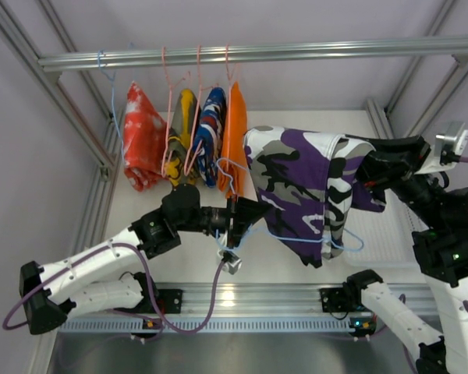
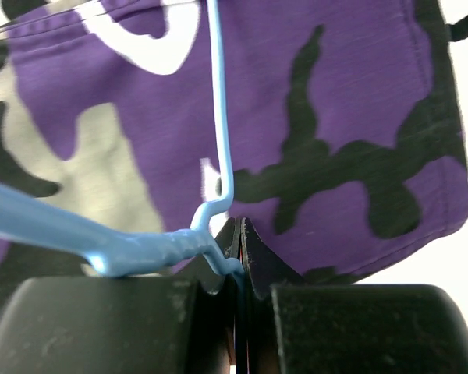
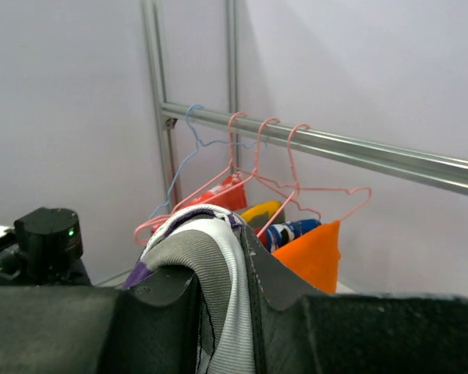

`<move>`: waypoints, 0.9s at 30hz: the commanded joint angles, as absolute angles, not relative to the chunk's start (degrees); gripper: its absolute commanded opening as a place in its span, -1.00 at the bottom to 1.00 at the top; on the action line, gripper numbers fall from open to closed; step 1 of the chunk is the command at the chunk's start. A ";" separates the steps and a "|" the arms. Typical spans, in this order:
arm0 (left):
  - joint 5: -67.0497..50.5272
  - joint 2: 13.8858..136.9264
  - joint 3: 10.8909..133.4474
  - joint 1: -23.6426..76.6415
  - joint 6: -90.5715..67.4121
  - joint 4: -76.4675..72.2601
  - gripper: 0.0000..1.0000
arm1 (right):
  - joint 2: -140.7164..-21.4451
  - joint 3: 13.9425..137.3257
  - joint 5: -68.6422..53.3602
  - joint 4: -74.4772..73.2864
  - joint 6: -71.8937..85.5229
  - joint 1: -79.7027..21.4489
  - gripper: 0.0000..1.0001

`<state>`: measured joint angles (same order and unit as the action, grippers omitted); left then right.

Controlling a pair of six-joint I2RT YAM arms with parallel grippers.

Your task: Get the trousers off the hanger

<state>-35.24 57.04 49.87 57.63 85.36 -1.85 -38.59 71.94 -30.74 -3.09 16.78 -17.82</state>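
Note:
The purple, white and black camouflage trousers (image 1: 296, 183) hang stretched in the air between my two grippers, draped over a light blue wire hanger (image 1: 274, 233). My left gripper (image 1: 257, 212) is shut on the twisted neck of that blue hanger (image 2: 221, 117), with the camouflage cloth (image 2: 335, 101) just beyond its tips (image 2: 242, 234). My right gripper (image 1: 359, 167) is shut on the ribbed waistband of the trousers (image 3: 210, 234), the cloth bunched between its jaws (image 3: 222, 257). The plain orange trousers (image 1: 234, 136) hang from a pink hanger on the rail (image 1: 312, 53).
Left of the orange pair on the rail hang a blue patterned garment (image 1: 210, 128), a yellow one (image 1: 187, 105) and a red-and-white one (image 1: 140, 136). A blue hanger (image 1: 105, 66) with the red-and-white garment hangs at the rail's left end. Metal frame posts (image 1: 101, 156) flank the table.

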 commanded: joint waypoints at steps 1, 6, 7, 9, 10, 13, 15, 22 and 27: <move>-38.93 56.17 47.64 58.36 84.99 -0.26 -1.00 | -38.58 78.30 -21.28 6.07 14.95 -17.32 -1.00; -39.72 54.67 45.01 58.36 84.28 3.42 -1.00 | -40.60 82.51 -9.85 6.85 12.75 -16.96 -1.00; -40.34 54.41 44.30 58.36 84.64 3.60 -1.00 | -41.04 83.14 -9.50 7.55 12.22 -16.79 -1.00; -40.87 54.14 42.55 58.36 84.55 3.43 -1.00 | -42.53 84.19 -8.79 9.84 12.22 -16.52 -1.00; -41.22 54.14 42.10 58.45 84.29 3.34 -1.00 | -42.97 85.59 -8.88 10.10 12.13 -16.18 -1.00; -41.31 54.23 40.43 58.97 84.11 2.99 -1.00 | -44.73 88.41 -7.74 9.85 10.39 -15.82 -1.00; -41.13 53.79 39.64 58.89 84.03 2.20 -1.00 | -44.91 88.94 -6.69 9.23 7.92 -15.82 -1.00; -39.81 52.65 43.41 58.97 80.25 0.61 -1.00 | -40.88 83.43 17.18 0.18 -14.36 -15.73 -1.00; -40.17 50.89 47.28 59.06 80.51 2.72 -1.00 | -33.41 71.14 24.34 0.26 -30.63 -15.82 -1.00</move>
<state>-37.47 53.25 43.20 58.67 81.25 3.99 -37.54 74.46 14.98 -6.02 -16.40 -16.29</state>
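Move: Down to the right, the white basket lies about 20 cm to the right hand's right, 6 cm ahead and 52 cm below it. That hand still grips the camouflage trousers; the blue hanger threaded through them is about 10 cm to its left, 6 cm back and 18 cm lower, the orange trousers 20 cm left and 16 cm ahead. From the left hand, which keeps the hanger's neck, the camouflage trousers are some 11 cm right, 2 cm ahead and 9 cm higher. Drawing the trousers up and right off the hanger, the right hand climbs about 8 cm, then swings faster to the right towards the basket and sinks again, some 15 cm right and 5 cm forward in all, its wrist turning clockwise nearly 60 degrees. The left hand keeps its pinch and pulls the hanger down over 9 cm and slightly back, then rises a little; both grips stay shut. ##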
